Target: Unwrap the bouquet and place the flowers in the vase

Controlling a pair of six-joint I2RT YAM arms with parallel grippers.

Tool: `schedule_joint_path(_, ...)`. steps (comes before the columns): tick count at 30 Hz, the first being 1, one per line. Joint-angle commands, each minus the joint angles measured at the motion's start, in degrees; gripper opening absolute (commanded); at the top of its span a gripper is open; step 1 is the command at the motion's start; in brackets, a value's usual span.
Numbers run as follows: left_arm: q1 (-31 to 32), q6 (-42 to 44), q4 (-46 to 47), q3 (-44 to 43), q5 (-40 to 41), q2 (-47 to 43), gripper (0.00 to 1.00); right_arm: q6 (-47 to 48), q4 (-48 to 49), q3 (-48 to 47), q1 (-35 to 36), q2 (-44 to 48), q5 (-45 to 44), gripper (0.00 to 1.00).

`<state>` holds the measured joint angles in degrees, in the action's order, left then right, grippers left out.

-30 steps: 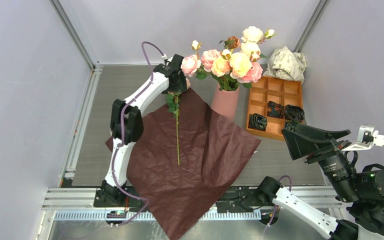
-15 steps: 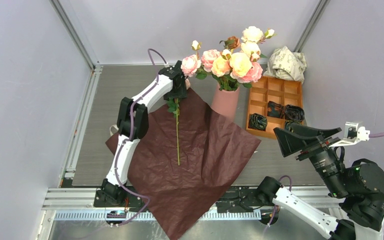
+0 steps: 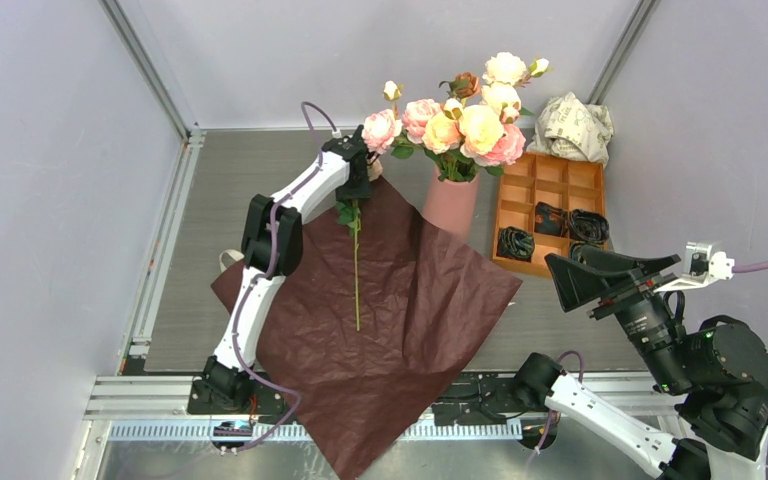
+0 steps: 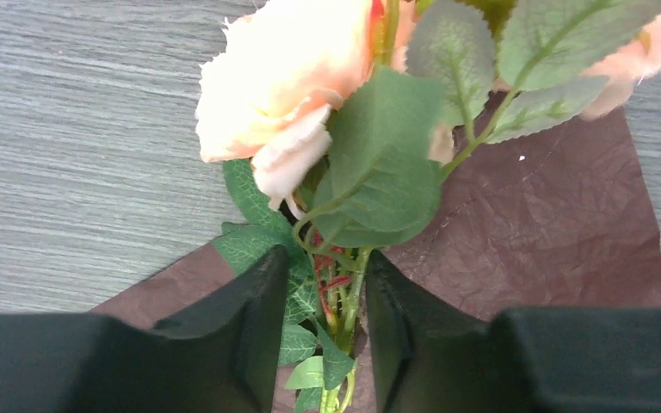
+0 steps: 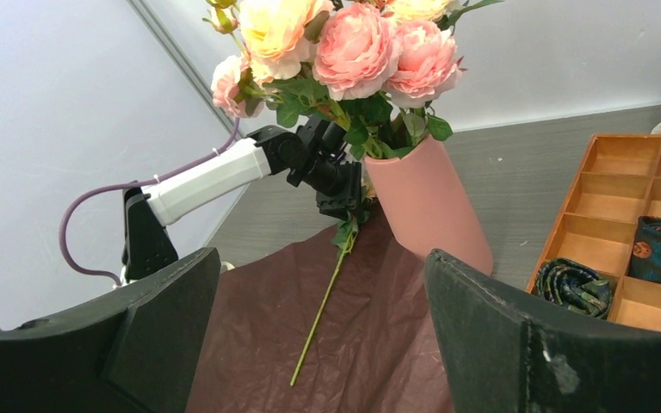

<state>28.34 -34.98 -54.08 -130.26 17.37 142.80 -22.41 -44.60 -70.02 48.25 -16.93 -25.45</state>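
Note:
One peach rose (image 4: 275, 77) lies on the spread dark red paper (image 3: 400, 300), its long green stem (image 3: 356, 270) pointing toward the near edge. My left gripper (image 3: 358, 185) is down at the leafy top of that stem. Its fingers (image 4: 250, 318) stand on either side of the stem, partly closed, with leaves and a small gap between them. The pink vase (image 3: 450, 205) stands upright just right of it, holding several pink, peach and cream flowers (image 3: 460, 120). My right gripper (image 3: 600, 285) hangs raised at the near right, wide open and holding nothing.
An orange compartment tray (image 3: 550, 175) sits right of the vase with dark rolled items (image 3: 515, 243) in it. A crumpled white printed paper ball (image 3: 572, 127) lies behind the tray. The paper overhangs the table's near edge. Grey walls close in the left, back and right.
My left gripper has come down over the top of the lying rose's stem and its jaws have narrowed round it. The right arm shifted slightly left.

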Motion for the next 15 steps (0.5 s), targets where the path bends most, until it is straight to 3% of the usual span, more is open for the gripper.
schedule_joint_path(1, -0.56, 0.57, 0.21, -2.37, 0.23, 0.32, 0.35, 0.19, 2.89, 0.32, 0.1, -1.0, -1.39, 0.93)
schedule_joint_path(9, -0.89, 0.52, 0.0, -2.28, -0.49, 1.34, 0.17, -0.13, 2.85, 0.28, 0.17, -1.01, -1.7, 0.94)
schedule_joint_path(13, -1.18, 0.47, -0.15, -1.8, -0.53, 0.84, 0.01, -0.56, 2.76, 0.4, 0.18, -0.92, -1.97, 0.94)
schedule_joint_path(15, -1.32, 0.51, -0.02, -0.82, -0.06, -0.04, 0.0, -0.77, 2.81, 0.67, 0.14, -0.83, -2.05, 0.94)
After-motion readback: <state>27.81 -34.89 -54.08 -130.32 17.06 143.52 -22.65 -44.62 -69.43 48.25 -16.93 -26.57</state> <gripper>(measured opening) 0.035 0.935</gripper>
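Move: The left hand is already low over the last flower, half-open fingers astride its stem just below the blooms; the stem lies roughly 1 cm below the hand point and runs back towards the base. The pale blooms are about 6 cm ahead and 1 cm left. The vase stands about 19 cm right and 9 cm back, its middle 9 cm higher. From the right hand, that stem is some 38 cm ahead, 31 cm left and 39 cm below. The left fingers close from a little under half open to almost shut, pinching the last flower's stem just below its blooms and leaves. Meanwhile the left hand stays practically in place, settling only about half a centimetre down and easing about as little to the left, with the wrist unturned and the fingers still pointing steeply down and somewhat forward. ##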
